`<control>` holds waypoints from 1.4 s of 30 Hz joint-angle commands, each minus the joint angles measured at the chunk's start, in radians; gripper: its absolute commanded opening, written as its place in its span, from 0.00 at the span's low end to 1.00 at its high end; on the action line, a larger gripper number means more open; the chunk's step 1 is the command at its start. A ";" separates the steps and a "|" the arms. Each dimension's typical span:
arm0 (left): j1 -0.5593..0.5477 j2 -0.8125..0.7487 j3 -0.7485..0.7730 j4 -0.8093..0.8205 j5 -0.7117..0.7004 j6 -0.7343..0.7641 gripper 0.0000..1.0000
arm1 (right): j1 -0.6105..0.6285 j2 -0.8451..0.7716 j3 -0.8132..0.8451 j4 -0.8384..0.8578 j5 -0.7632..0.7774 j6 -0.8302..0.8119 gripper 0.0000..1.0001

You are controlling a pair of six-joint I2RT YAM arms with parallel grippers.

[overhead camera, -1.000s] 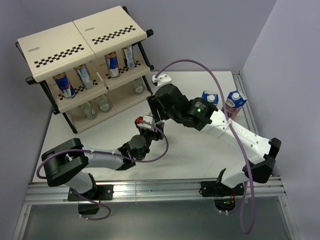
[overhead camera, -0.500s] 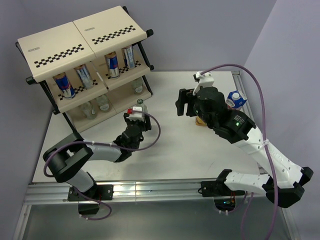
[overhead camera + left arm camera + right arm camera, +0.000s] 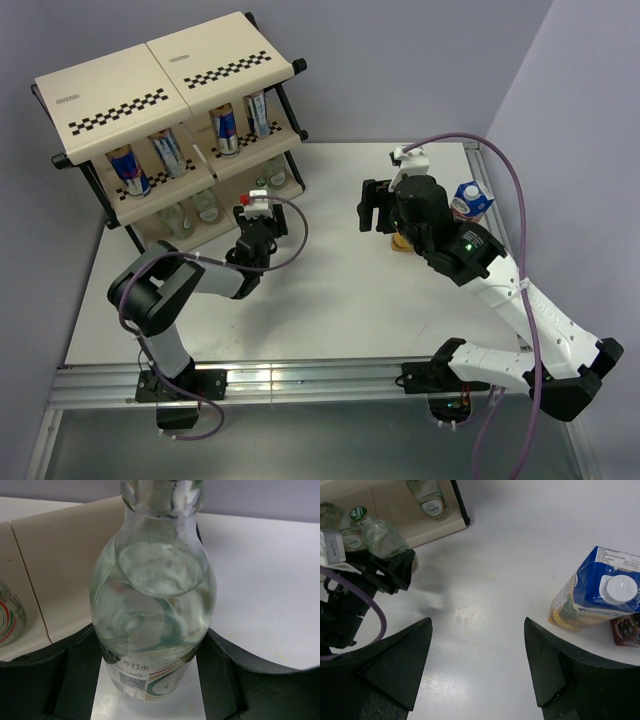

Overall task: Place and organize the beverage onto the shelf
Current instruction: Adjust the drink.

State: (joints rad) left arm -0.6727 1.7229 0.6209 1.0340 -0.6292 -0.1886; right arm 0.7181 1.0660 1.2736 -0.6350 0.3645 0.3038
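My left gripper (image 3: pixel 150 633) is shut on a small clear bottle (image 3: pixel 152 605), its black fingers (image 3: pixel 75 675) pressing both sides. It holds the bottle (image 3: pixel 382 535) upright at the right end of the shelf's (image 3: pixel 160 75) bottom tier. Several blue-silver-red cans (image 3: pixel 226 128) stand on the middle tier. Three bottles (image 3: pixel 207 207) are on the bottom tier. My right gripper (image 3: pixel 477 622) hangs open over bare table with nothing between its jaws. The pineapple carton (image 3: pixel 600 595) stands just to its right, and the grape carton (image 3: pixel 470 198) is behind that.
The shelf's cream panel (image 3: pixel 60 580) lies just behind the held bottle, with another bottle (image 3: pixel 7 615) to its left. The table's right edge (image 3: pixel 495 220) runs close to the cartons. A purple cable (image 3: pixel 290 225) loops from the left wrist.
The left arm carried the bottle down and left to the shelf's bottom tier. The right arm swung right toward the cartons, and its jaws opened wider.
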 commanded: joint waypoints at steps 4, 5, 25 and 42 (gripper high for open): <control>0.080 0.061 0.128 0.229 0.052 -0.021 0.00 | -0.016 -0.029 -0.013 0.061 -0.010 -0.025 0.81; 0.088 0.069 0.141 0.228 0.056 -0.026 0.00 | -0.017 -0.028 -0.017 0.067 -0.010 -0.028 0.81; 0.214 0.199 0.269 0.244 0.105 -0.020 0.00 | -0.026 0.009 -0.026 0.072 -0.010 -0.038 0.81; 0.263 0.309 0.365 0.261 0.079 0.026 0.00 | -0.025 -0.011 -0.053 0.089 -0.042 -0.043 0.81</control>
State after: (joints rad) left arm -0.4313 2.0354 0.9073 1.1030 -0.5381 -0.1696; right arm 0.6994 1.0821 1.2316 -0.5873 0.3241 0.2710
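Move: The left gripper already holds an upright soda bottle. Its free spot on the lower shelf lies about 12 cm ahead, 6 cm left and some 3 cm lower. The end bottle stands roughly 16 cm ahead and 1 cm right; the next shelved bottle is about 5 cm ahead and 16 cm left, both some 3 cm lower. From the idle right gripper that spot is some 22 cm ahead, 37 cm left and 22 cm lower. Bring the left gripper, fingers level and keeping their hold on the bottle, about 11 cm forward and 6 cm left, in under the upper shelf to the near left side of the end bottle. Let it sink a couple of centimetres on the way, turn it about 10 degrees counter-clockwise, and don't open the fingers. ##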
